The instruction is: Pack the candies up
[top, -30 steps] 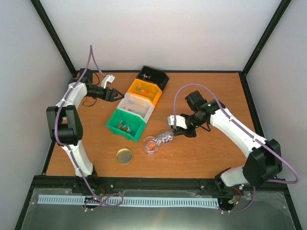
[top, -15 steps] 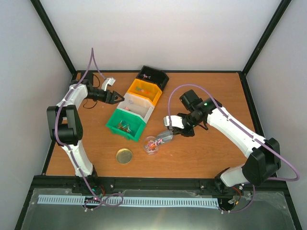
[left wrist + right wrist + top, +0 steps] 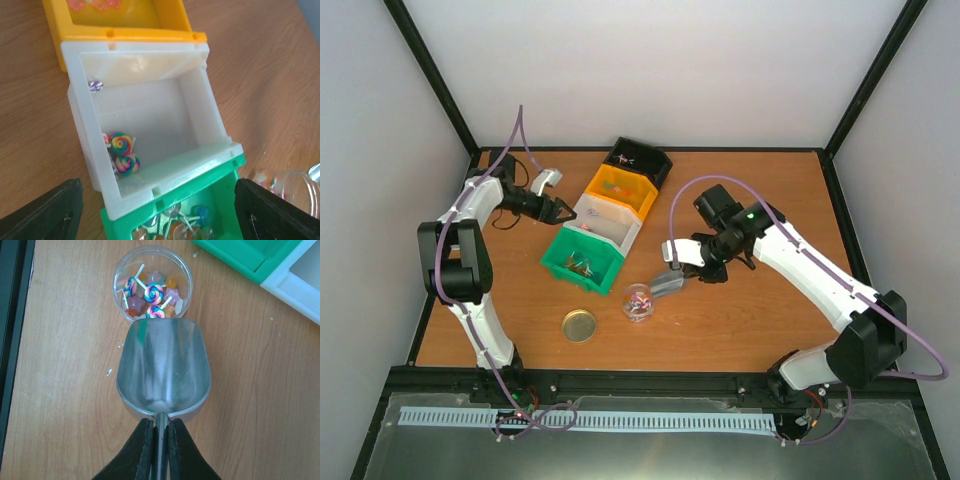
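Note:
The candies (image 3: 152, 290), small swirl lollipops and unwrapped gummy-like sweets, lie in a clear round jar (image 3: 638, 301) standing on the table. My right gripper (image 3: 160, 440) is shut on the thin handle of a metal scoop (image 3: 162, 367). The scoop is empty and its front lip reaches the jar's near rim. More candies lie in the white bin (image 3: 122, 152) and the green bin (image 3: 187, 222). My left gripper (image 3: 157, 215) hangs open over the seam between these two bins, with nothing between its fingers (image 3: 45, 212).
Four bins stand in a slanted row: black (image 3: 637, 160), orange (image 3: 620, 188), white (image 3: 603, 222) and green (image 3: 582, 258). A round gold lid (image 3: 579, 325) lies flat to the left of the jar. The table's near edge is just below the lid.
The scoop held coloured candies a second ago and is now empty beside the jar. My right gripper shifted slightly left. The left gripper moved closer to the white bin.

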Controlling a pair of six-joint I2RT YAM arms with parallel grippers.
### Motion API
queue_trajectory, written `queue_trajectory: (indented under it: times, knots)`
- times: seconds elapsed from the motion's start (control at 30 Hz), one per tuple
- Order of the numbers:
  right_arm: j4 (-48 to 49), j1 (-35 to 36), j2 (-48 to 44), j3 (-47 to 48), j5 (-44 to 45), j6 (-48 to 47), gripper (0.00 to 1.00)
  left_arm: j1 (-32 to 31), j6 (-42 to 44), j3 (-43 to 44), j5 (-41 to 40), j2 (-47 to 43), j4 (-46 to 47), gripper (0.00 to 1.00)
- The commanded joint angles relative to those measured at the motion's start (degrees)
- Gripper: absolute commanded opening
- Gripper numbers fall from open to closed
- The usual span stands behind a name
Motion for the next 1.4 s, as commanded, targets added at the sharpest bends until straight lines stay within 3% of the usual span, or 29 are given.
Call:
queue_trajectory:
  times: [0.0, 0.23, 0.5, 0.7, 0.87, 1.23, 1.37]
  knots:
    - [0.77, 0.37, -3.36, 0.53, 1.00, 0.17, 0.03, 0.34, 6.41, 0.06, -2.94, -3.49, -5.54, 0.85]
    - [8.51, -2.22, -4.61, -0.58, -3.29, 3.97, 0.03, 0.34, 10.14, -1.66, -2.13, -3.95, -11.80, 0.85]
    - [19.84, -0.61, 2.98, 4.53, -3.80, 18.51, 0.03, 0.30, 2.81, -3.74, -4.12, -5.64, -7.44, 0.80]
    - [19.14, 2.84, 10.67, 10.13, -0.14, 23.24, 0.03, 0.34, 3.99, -6.08, -8.85, -6.14, -8.58, 0.76]
    - [16.48, 5.29, 17.45, 14.94, 0.87, 21.62, 0.03, 0.34, 3.19, -10.53, -12.44, -7.13, -6.46, 0.69]
    - [13.57, 8.90, 27.12, 22.81, 1.55, 18.95, 0.03, -1.44, -1.43, -19.58, -11.39, -12.11, -1.82, 0.44]
    - [10.78, 10.55, 28.60, 23.65, 4.75, 16.62, 0.03, -4.43, -4.60, -21.90, -10.19, -12.22, 0.55, 0.41]
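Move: My right hand holds the empty scoop; the green bin lies about 6 cm ahead and 22 cm left of that hand, some 13 cm lower. The jar is 2 cm back and 11 cm left of the right hand, the white bin 15 cm ahead and 18 cm left. From my open left hand the green bin's middle is about 10 cm back, 4 cm right and 10 cm below; the white bin is 1 cm back and 8 cm right. I lift the scoop about 3 cm clear of the jar, sweep my right hand left and forward, roughly 13 and 8 cm, then lower the scoop over the green bin's jar-side end, keeping my grip. Meanwhile my left hand draws back about 10 cm and sinks to the green bin's left wall, tilting and closing to about half its gap, with that wall between the fingers. ##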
